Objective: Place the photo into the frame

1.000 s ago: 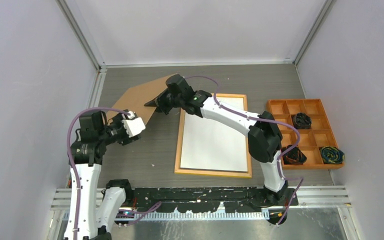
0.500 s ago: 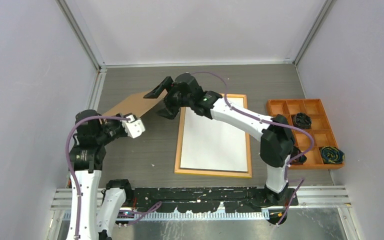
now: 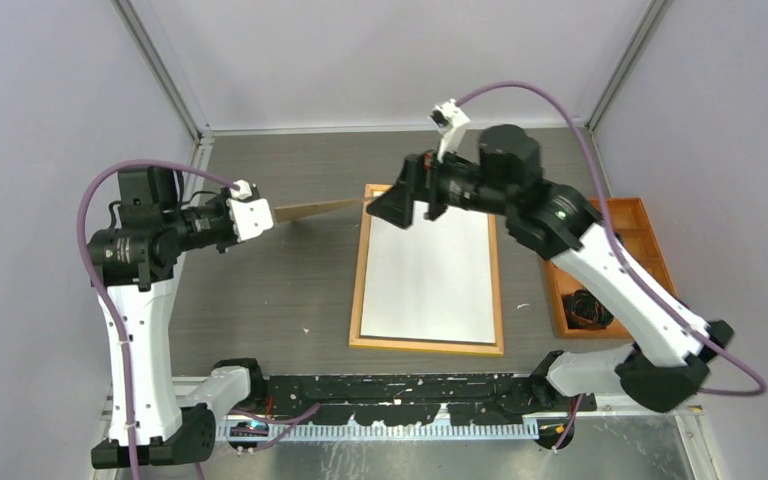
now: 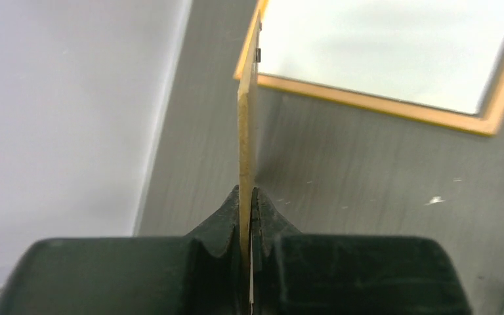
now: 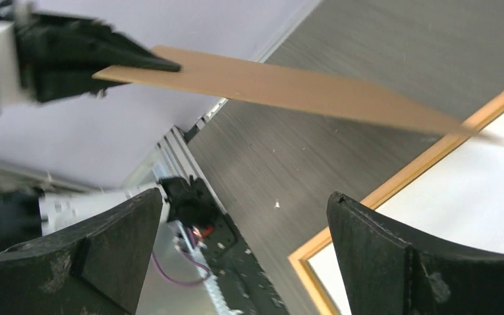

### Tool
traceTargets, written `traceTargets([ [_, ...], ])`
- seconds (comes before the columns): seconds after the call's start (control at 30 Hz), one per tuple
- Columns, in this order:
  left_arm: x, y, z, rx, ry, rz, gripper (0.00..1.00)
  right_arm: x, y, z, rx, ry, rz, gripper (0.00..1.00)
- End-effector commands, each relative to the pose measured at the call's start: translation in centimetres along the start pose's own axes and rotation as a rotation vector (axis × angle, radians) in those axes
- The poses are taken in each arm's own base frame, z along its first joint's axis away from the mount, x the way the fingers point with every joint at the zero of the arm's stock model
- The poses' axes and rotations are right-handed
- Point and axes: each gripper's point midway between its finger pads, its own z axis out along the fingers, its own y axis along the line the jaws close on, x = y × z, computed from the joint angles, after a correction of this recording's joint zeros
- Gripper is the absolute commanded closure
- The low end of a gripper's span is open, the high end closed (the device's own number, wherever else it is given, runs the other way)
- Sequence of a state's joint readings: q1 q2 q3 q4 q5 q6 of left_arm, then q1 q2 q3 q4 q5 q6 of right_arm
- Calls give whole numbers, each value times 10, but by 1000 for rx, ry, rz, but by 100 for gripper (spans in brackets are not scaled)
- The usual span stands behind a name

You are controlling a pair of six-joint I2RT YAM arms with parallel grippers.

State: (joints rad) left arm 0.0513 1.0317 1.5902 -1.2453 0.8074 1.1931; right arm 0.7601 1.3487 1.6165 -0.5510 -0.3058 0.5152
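Note:
The frame point(image 3: 425, 346) lies flat mid-table, white sheet showing inside its orange border, also in the left wrist view point(image 4: 367, 105) and right wrist view point(image 5: 394, 187). Inside it is a plain white sheet point(image 3: 428, 275), as far as I can tell the photo's reverse. My left gripper point(image 3: 272, 212) is shut on one end of the brown backing board point(image 3: 320, 208), holding it edge-on in the air left of the frame; the board point(image 4: 245, 131) runs straight out from the pinched jaws point(image 4: 246, 193). My right gripper point(image 3: 405, 200) hangs open and empty above the frame's far left corner, the board point(image 5: 302, 88) beyond its fingers point(image 5: 246, 203).
An orange compartment tray point(image 3: 650, 215) sits at the right, partly behind my right arm, with a dark cable bundle point(image 3: 588, 308) in it. Grey walls close in left, right and back. A metal rail point(image 3: 410, 390) runs along the near edge.
The right gripper let go of the board, opened wide and pulled back up to the right. The left gripper shut on the board's end and lifted it, turning it edge-on.

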Motion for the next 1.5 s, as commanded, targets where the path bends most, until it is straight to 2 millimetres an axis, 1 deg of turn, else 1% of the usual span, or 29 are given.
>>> traceTargets([
  [0.0,-33,-37,-12,121,-124,2,94,2,17,-36,-129,-37,-407,0],
  [0.1,-36,-44,-13,143,-137,-8,93,17,18,-33,-209,-4,-546,0],
  [0.23,-40,-50,-14,169,-157,-38,93,28,20,-20,-281,23,-654,3],
  [0.33,-45,-53,-16,181,-173,-48,94,29,15,-4,-265,27,-725,6],
  [0.4,-48,-53,-18,183,-178,-42,94,29,4,10,-226,33,-763,8],
  [0.47,-51,-52,-20,189,-180,-43,95,28,-1,20,-211,43,-797,10],
  [0.6,-48,-59,-21,224,-173,-37,96,25,-6,38,-189,60,-854,15],
  [0.67,-44,-61,-19,230,-160,-36,96,28,-8,46,-190,81,-874,17],
  [0.77,-40,-61,-19,224,-146,-14,96,39,-5,54,-208,112,-922,17],
  [0.9,-42,-59,-20,201,-150,10,96,50,-8,68,-197,143,-971,18],
  [0.97,-43,-59,-21,201,-152,16,96,52,-8,74,-191,146,-984,22],
  [1.1,-42,-60,-21,213,-148,14,97,54,-4,84,-188,127,-995,35],
  [1.2,-41,-59,-20,212,-146,20,97,56,2,87,-194,120,-1004,45],
  [1.23,-41,-58,-20,207,-145,21,97,57,2,87,-191,118,-1005,51],
  [1.27,-40,-56,-19,199,-142,20,95,56,3,87,-186,114,-1007,59],
  [1.3,-39,-53,-18,186,-140,17,93,56,3,87,-179,108,-1009,69],
  [1.33,-39,-50,-17,170,-141,10,89,54,4,87,-171,98,-1002,90],
  [1.37,-40,-43,-16,141,-142,6,85,52,4,87,-160,88,-991,98],
  [1.4,-39,-41,-15,129,-141,0,81,50,4,87,-152,76,-981,99],
  [1.43,-40,-32,-14,91,-146,-10,65,50,4,87,-147,68,-969,99],
  [1.47,-41,-22,-12,52,-151,-21,56,47,6,86,-144,52,-959,99],
])
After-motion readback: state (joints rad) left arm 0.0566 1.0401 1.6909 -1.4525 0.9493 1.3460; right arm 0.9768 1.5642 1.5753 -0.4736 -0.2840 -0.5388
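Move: The left hand already grips one end of the brown backing board; its free end reaches about 15 cm to that hand's right, 7 cm ahead and 8 cm below it. From the wide-open right hand, this free end is about 8 cm left, 6 cm ahead and 10 cm below. The yellow-wood frame, white-backed photo inside, has its middle on the table roughly 38 cm below the right hand, 6 cm ahead and 7 cm right. Backing off first by some 5 cm and rising slightly, the right hand then swings left and down past its start, rolling and turning some 60 degrees in all, to shut from wide open and pinch the backing board's free end. The left draws its end back about 5 cm, twisting slightly clockwise, holds it there, then eases forward as its fingers begin to open. ##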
